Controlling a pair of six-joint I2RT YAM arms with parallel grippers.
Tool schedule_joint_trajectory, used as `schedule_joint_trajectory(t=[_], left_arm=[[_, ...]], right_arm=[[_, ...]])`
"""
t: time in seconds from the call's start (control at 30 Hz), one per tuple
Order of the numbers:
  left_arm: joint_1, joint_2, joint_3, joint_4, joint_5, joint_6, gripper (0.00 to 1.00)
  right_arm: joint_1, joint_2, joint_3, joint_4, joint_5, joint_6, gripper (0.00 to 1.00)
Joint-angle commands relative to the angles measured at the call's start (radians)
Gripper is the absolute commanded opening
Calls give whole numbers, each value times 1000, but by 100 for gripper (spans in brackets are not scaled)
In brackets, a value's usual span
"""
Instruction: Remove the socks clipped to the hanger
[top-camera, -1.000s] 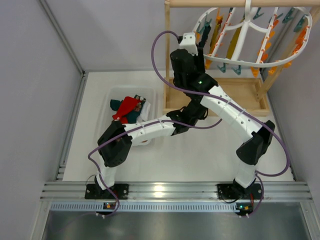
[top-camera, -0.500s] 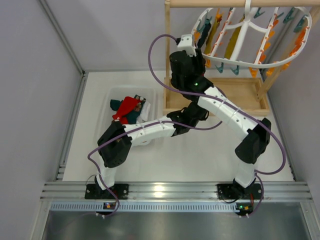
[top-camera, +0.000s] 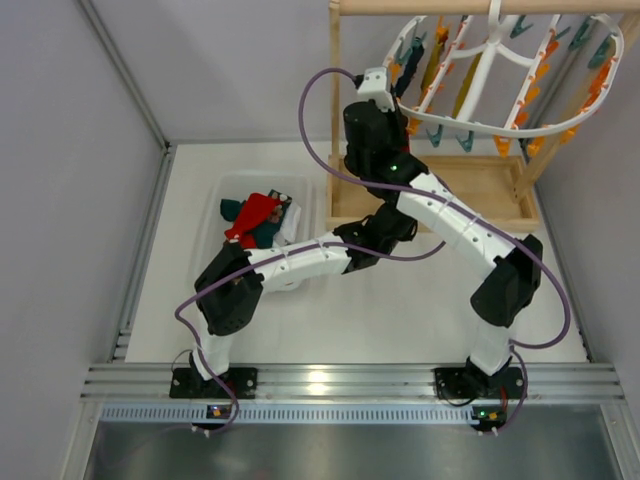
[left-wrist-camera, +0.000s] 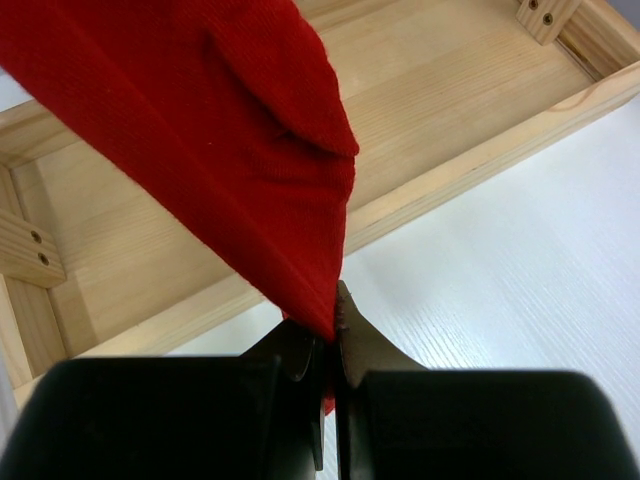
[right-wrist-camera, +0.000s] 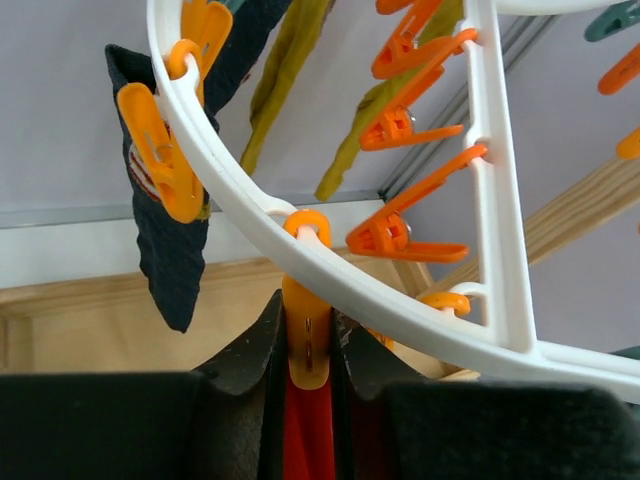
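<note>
A red sock hangs down from above, and my left gripper is shut on its lower edge, above the wooden tray. My right gripper is shut on an orange clothespin hanging from the white hanger. The red sock shows just under that pin, between the fingers. A dark sock and mustard-yellow socks are clipped further along the rim. In the top view the right gripper is at the left rim of the hanger.
The wooden stand's tray base lies under the hanger, with its upright post beside my right wrist. A clear bin at the left holds red and teal socks. Grey walls close in both sides.
My right gripper has shut on the orange clothespin. The hanger's near rim has swung a little to the left. The left arm has stayed put.
</note>
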Motion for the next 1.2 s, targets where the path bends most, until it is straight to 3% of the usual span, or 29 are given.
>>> schedule_joint_trajectory(t=[0.0,0.23,0.43,0.63,0.77,0.83,1.0,1.17], left_arm=[[-11,-56,-16,28,15,-4,0],[-11,-76,-38,26,-5,-6,0],[-11,-91,-45,26,21,5,0],[-43,-99,-25,28,46,37,1],[-89,-85,10,28,17,70,11],[-105,-76,25,26,13,70,22],[-105,-64,36,26,-39,57,27],[-103,-64,22,26,-54,56,61]], right_arm=[[-33,-76,-22,39,-58,65,6],[-73,-221,-149,-1,-317,189,0],[-166,-357,-263,-24,-720,264,0],[-294,-475,-350,-52,-1019,319,0],[-384,-551,-413,-46,-1188,353,0],[-425,-582,-433,-46,-1242,358,0],[-458,-591,-445,-63,-1291,367,0],[-472,-616,-470,-64,-1357,424,0]])
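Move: The right gripper already pinches the orange clip, at its fingertips on the hanger rim. The red sock hangs below the clip, its middle about 10 cm under the right hand and 4 cm back; the navy sock is about 8 cm ahead and 5 cm to the left of that hand. The left gripper still holds the red sock's lower end, the sock's middle about 9 cm above it, 4 cm ahead and 2 cm left. Keep the right gripper shut on the orange clip and turn it some 45 degrees counter-clockwise, its left side rising, while drawing clip and rim back about 6 cm and then right about 4 cm. Late in the turn, bring the left gripper back about 5 cm, 3 cm right and slightly up, opening its fingers to let go of the sock's lower end. ##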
